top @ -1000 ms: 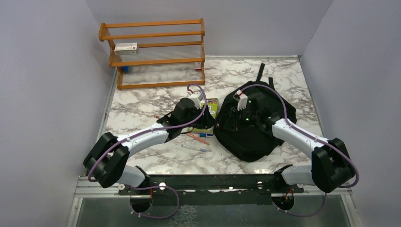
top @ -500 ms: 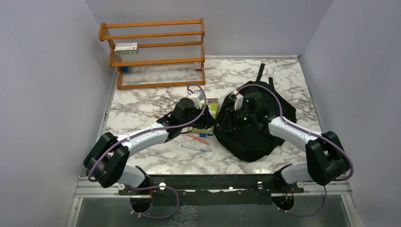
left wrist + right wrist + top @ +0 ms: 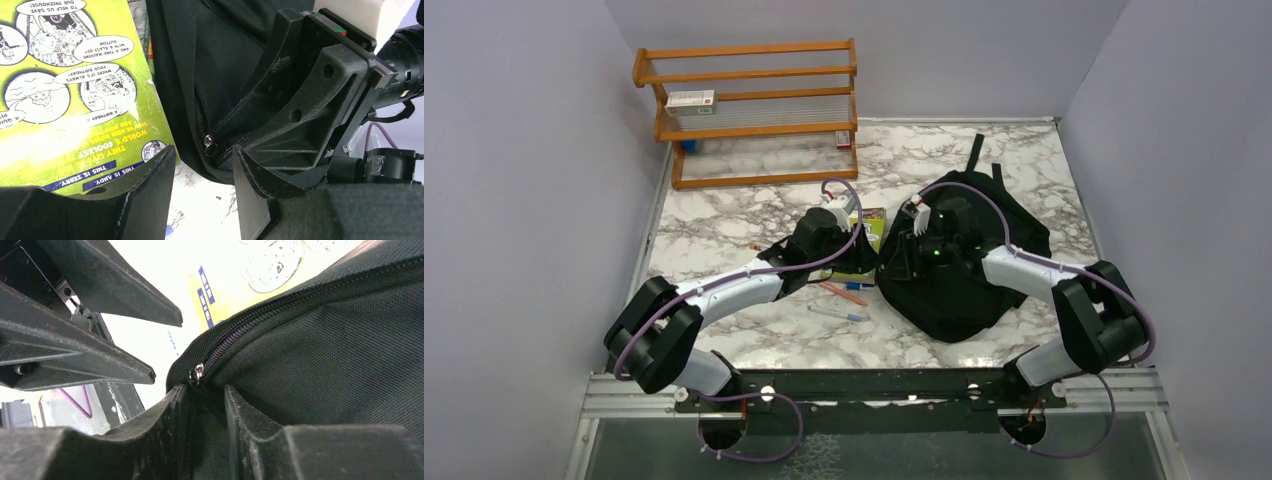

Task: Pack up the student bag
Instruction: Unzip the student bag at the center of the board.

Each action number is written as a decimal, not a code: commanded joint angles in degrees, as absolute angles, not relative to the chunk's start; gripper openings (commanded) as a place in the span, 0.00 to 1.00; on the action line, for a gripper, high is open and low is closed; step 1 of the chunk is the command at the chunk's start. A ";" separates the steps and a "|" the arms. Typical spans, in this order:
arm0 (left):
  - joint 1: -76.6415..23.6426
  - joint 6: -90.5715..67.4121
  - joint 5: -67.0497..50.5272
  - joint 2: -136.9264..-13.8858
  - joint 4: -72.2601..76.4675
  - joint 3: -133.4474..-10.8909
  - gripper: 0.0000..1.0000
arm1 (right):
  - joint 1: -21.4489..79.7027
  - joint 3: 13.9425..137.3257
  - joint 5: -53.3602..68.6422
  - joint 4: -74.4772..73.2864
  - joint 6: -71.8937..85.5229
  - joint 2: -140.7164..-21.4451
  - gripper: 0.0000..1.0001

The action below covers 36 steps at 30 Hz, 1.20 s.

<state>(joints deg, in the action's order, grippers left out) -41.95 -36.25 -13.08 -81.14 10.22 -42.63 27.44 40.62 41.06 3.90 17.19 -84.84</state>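
The student bag (image 3: 969,270) is a large black backpack lying right of centre. Its left edge with the zipper pull (image 3: 209,145) shows in the left wrist view. My right gripper (image 3: 896,255) is at that edge, closing on the bag's fabric beside the zipper (image 3: 198,372), with the cloth filling the narrow gap between its fingers (image 3: 165,412). My left gripper (image 3: 202,175) is open and empty, low over the table between the green comic book (image 3: 75,85) and the bag (image 3: 225,60). In the top view it (image 3: 864,258) sits just left of the right gripper.
A red pen (image 3: 844,292) and a blue pen (image 3: 836,313) lie on the marble table in front of the book (image 3: 872,232). A wooden rack (image 3: 754,110) with a small box (image 3: 690,99) stands at the back left. Grey walls close in three sides.
My right arm has shifted slightly, keeping its gripper at the bag's left zipper edge close to the left gripper. The left arm has barely moved.
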 commanded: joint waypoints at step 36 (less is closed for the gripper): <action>-40.25 -39.88 -18.02 -88.82 16.35 -48.79 0.68 | 27.98 41.16 29.01 -7.01 13.60 -73.22 0.01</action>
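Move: The half-open right fingers straddle the cord of the bag's zipper pull; the pull is about 1 cm to the left of the right hand point and 1 cm below, level ahead. The green book is some 8 cm left, 4 cm ahead and 6 cm below, the red pen about 11 cm left, 5 cm back and 7 cm below. From the left hand, the pull is roughly 3 cm right, 1 cm ahead and 3 cm below. Right fingers pinch the zipper pull, drawing it about 3 cm right and up; left fingers widen, edging forward-right. ##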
